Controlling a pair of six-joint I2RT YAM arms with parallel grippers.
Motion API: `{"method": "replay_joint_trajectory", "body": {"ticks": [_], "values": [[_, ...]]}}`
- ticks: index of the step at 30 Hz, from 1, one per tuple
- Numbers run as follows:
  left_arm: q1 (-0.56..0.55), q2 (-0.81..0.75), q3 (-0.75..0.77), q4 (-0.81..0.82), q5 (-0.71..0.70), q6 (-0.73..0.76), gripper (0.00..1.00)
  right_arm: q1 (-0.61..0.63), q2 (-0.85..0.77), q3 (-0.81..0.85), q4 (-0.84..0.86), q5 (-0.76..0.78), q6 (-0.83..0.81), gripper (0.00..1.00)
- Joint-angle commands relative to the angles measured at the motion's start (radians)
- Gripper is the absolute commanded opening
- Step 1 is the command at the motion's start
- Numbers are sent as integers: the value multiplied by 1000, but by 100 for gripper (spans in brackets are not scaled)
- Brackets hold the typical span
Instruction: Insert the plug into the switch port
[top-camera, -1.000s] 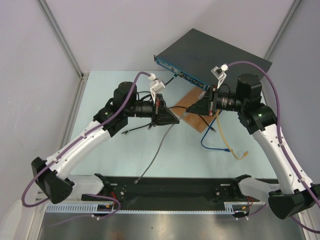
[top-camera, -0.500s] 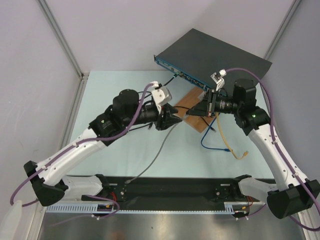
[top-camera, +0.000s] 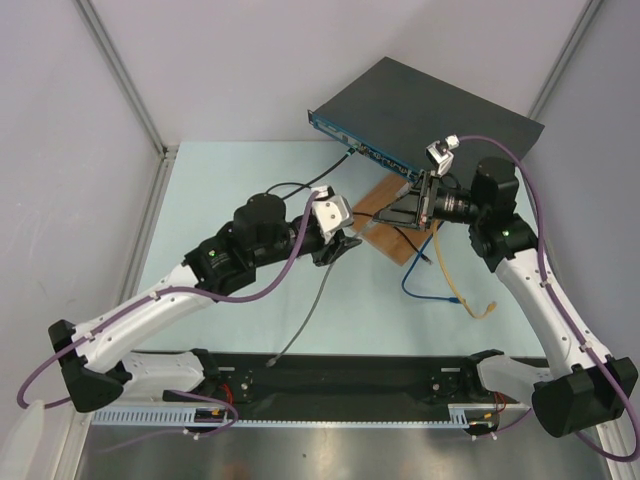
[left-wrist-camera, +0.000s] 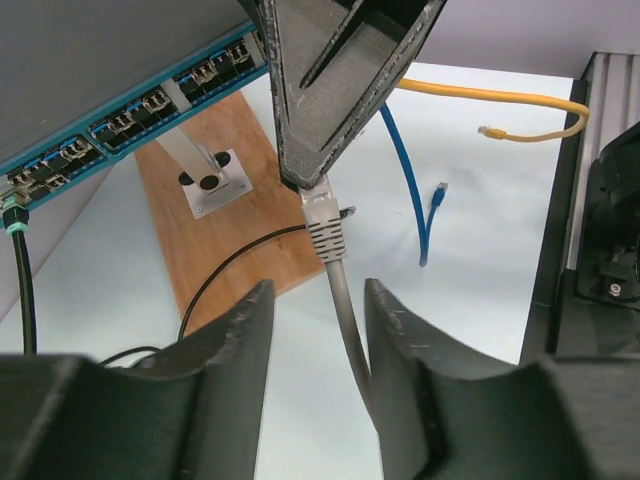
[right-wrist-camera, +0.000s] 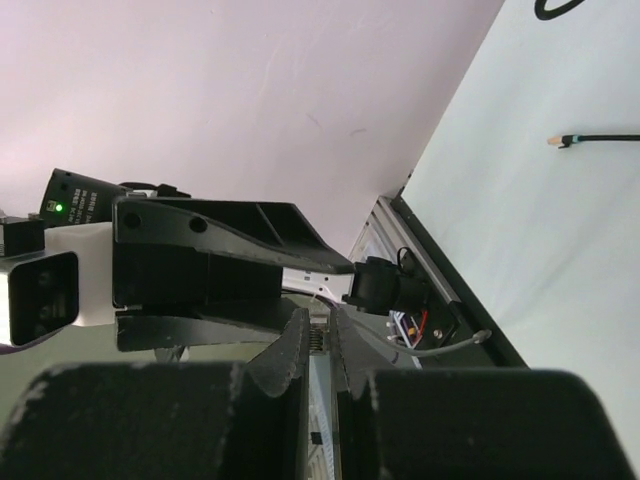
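Note:
The switch (top-camera: 430, 115) is a dark grey box at the back, its teal front face (left-wrist-camera: 130, 110) bearing a row of sockets. My right gripper (top-camera: 372, 228) reaches in from the right above the wooden board and is shut on the grey plug (left-wrist-camera: 322, 215); it comes down from the top of the left wrist view (left-wrist-camera: 300, 180). The plug's grey cable (top-camera: 310, 310) trails toward the near rail. My left gripper (left-wrist-camera: 318, 290) is open, its jaws on either side of the cable just below the plug, the cable lying against one finger. The plug is well short of the sockets.
A brown wooden board (left-wrist-camera: 220, 240) with a small metal bracket (left-wrist-camera: 205, 180) lies in front of the switch. A black cable (left-wrist-camera: 22, 290) is plugged into the switch's left end. A blue cable (top-camera: 420, 290) and a yellow cable (top-camera: 465, 300) lie loose at the right.
My left wrist has rolled and its arm has swung round, with its gripper staying by the plug. My right gripper has stayed about where it was.

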Motion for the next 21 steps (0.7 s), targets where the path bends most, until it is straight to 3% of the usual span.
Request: {"method": "replay_joint_trajectory", "body": {"ticks": [1,11,13,16,17,20,21], "values": [[-13,3,7,37,-19,44,42,-1,-5,2,85,-42,61,0],[-29,3,-7,92,-36,49,15,0,-5,-15,88,-47,76,0],[-31,6,-3,97,-18,47,1,2,-7,-20,91,-46,76,0],[-31,14,19,71,13,15,0,-4,-13,-6,54,-20,26,2],[-31,26,33,57,34,1,0,-13,-15,2,43,-16,9,20],[-32,78,88,-30,10,-168,0,-64,-10,84,-33,-6,-91,61],[-32,97,124,-91,10,-204,0,-81,-8,139,-59,7,-123,66]]}}
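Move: The grey plug is about 4 cm to the right of the left hand, 2 cm ahead and 1 cm lower, and its cable already runs between the open left fingers. The nearest stretch of the switch's port row is some 14 cm ahead, 13 cm right and 10 cm below that hand; the seated yellow plug is roughly 10 cm ahead, 21 cm right and 12 cm below. From the right hand, which still pinches the plug's tip, the plug is about 1 cm left, level and neither ahead nor back. Almost in place beside the right gripper, the left hand shuts its half-open fingers on the grey cable just behind the plug's boot, while the right hand stays put and keeps its hold on the plug. Once the left grip is shut, the right fingers open to more than half and that hand starts backing off about 1 cm right and slightly forward, as the left slides about 1 cm to the right, sinks slightly and tips down some 5 degrees. ##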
